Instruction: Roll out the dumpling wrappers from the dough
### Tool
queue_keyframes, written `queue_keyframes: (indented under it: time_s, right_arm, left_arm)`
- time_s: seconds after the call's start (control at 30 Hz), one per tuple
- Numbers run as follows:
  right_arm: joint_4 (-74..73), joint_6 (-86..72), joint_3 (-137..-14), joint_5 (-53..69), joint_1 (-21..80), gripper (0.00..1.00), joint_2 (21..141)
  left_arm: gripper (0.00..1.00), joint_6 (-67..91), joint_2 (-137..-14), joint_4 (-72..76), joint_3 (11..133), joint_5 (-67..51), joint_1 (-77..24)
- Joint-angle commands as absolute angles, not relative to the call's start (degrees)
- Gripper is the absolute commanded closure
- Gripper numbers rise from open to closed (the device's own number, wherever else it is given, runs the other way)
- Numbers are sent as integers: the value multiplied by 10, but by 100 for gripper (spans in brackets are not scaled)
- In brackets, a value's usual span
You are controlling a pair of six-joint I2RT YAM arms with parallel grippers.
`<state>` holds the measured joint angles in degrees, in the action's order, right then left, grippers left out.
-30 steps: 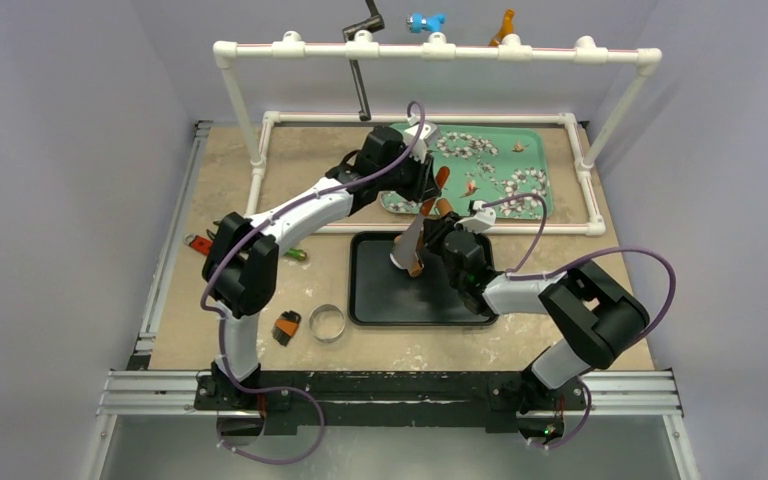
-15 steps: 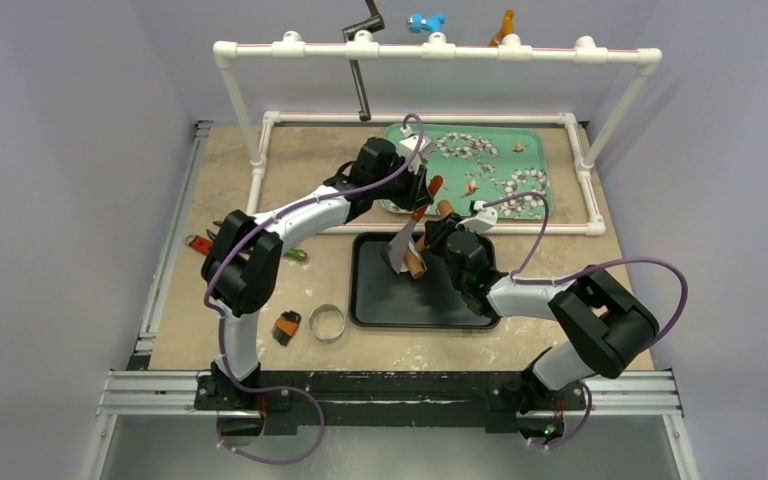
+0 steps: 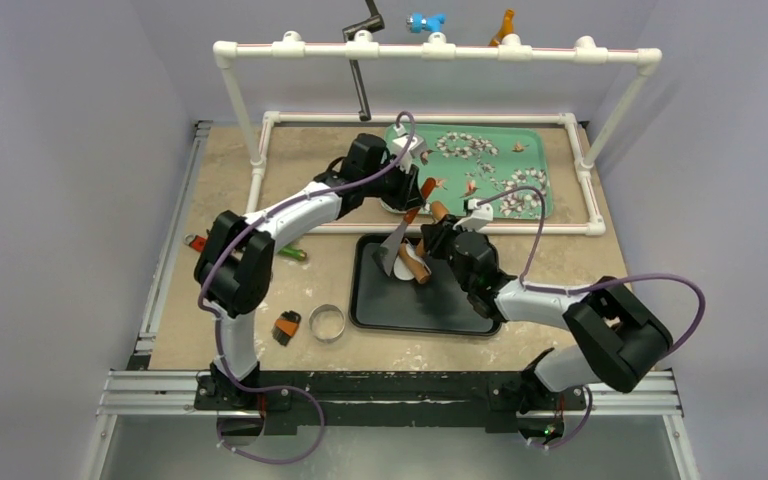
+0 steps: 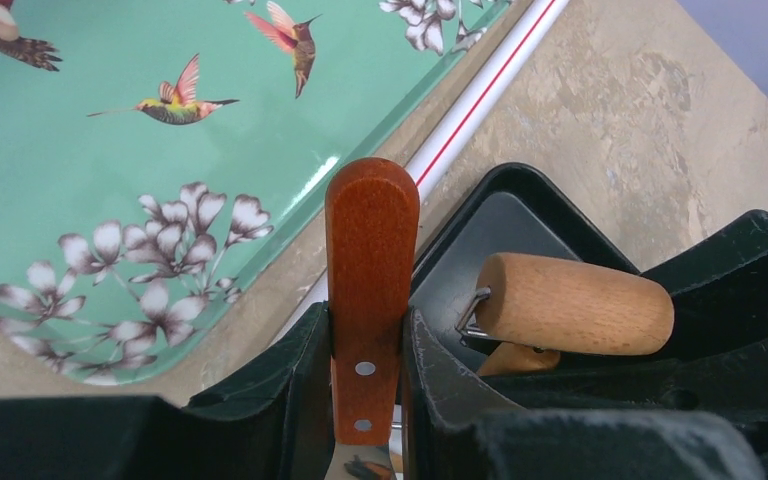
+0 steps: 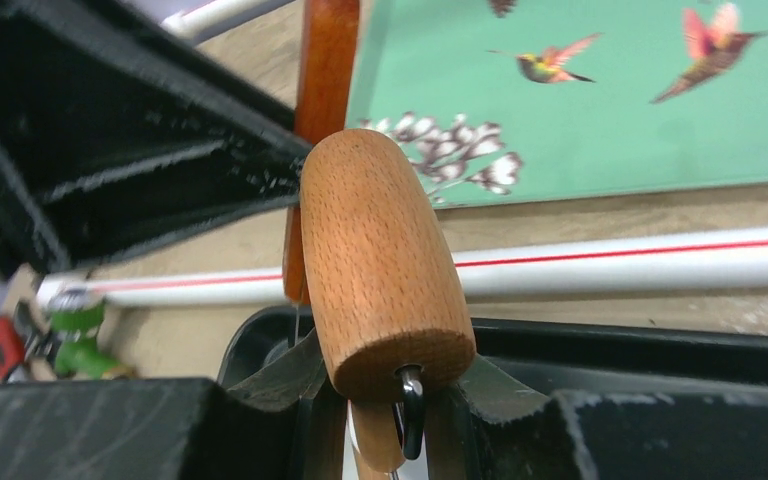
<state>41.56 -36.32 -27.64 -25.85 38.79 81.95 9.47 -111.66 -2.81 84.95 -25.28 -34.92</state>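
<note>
My left gripper [image 3: 417, 190] is shut on the red-brown wooden handle of a metal spatula [image 4: 371, 270]. Its blade [image 3: 394, 246] slants down onto the black tray [image 3: 430, 305]. My right gripper [image 3: 433, 241] is shut on the handle of a small wooden roller [image 5: 380, 260], whose drum [image 3: 440, 211] sits just above the fingers. A white dumpling wrapper [image 3: 403, 268] lies on the tray under the blade tip and roller handle, mostly hidden. The two grippers are close together near the middle of the tray's far edge. The roller also shows in the left wrist view [image 4: 570, 303].
A green floral tray [image 3: 480, 170] lies behind a white pipe frame [image 3: 520, 229]. A metal ring cutter [image 3: 327, 322] and an orange-black tool [image 3: 285, 327] lie left of the black tray. Red [image 3: 197, 243] and green [image 3: 295, 254] tools lie further left.
Both grippers have shifted only slightly. The spatula blade has come lower over the tray, and the white disc now shows beneath it.
</note>
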Motion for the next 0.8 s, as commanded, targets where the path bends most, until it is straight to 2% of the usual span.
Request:
queue_keyframes:
  time_s: [0.0,0.17,0.23,0.37,0.53,0.77]
  right_arm:
    - [477,-269,-279,-121,387,100,771]
    - [389,-190,-295,-58,388,100,720]
    - [388,-153,-284,-23,387,100,700]
    - [385,-74,-291,121,387,100,693]
    - [411,-28,-302,292,388,100,713]
    - [458,-42,-328,408,391,100,825]
  left_arm:
    - [100,47,-1044,-90,906,-313,-326]
    - [100,70,-1019,-128,932,-455,-274]
    - [100,48,-1006,-148,937,-474,-258]
    - [100,-44,-986,-231,952,-490,-251]
    - [100,-79,-955,-276,930,-512,-250]
    - [100,-100,-921,-316,904,-560,-225]
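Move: The dough is at my rolling pin's lower roller, about 7 cm back from my right hand, 6 cm to its left and 8 cm below. The black tray's rear-left part, where it is to go, is some 16 cm back and 9 cm left of that hand. From my left hand, holding the spatula, the dough is about 13 cm back, 2 cm left and 11 cm below; the green tray's middle is 7 cm ahead and 12 cm right. I pull the spatula away from the dough with my left hand, up about 12 cm and to the left, then back as well, keeping my grip on its handle. Meanwhile my right hand keeps hold of the rolling pin, swings back and left about 10 cm each and turns some 60 degrees counter-clockwise, arching up and then sinking towards the tray's rear-left part, the lower roller still at the dough. ##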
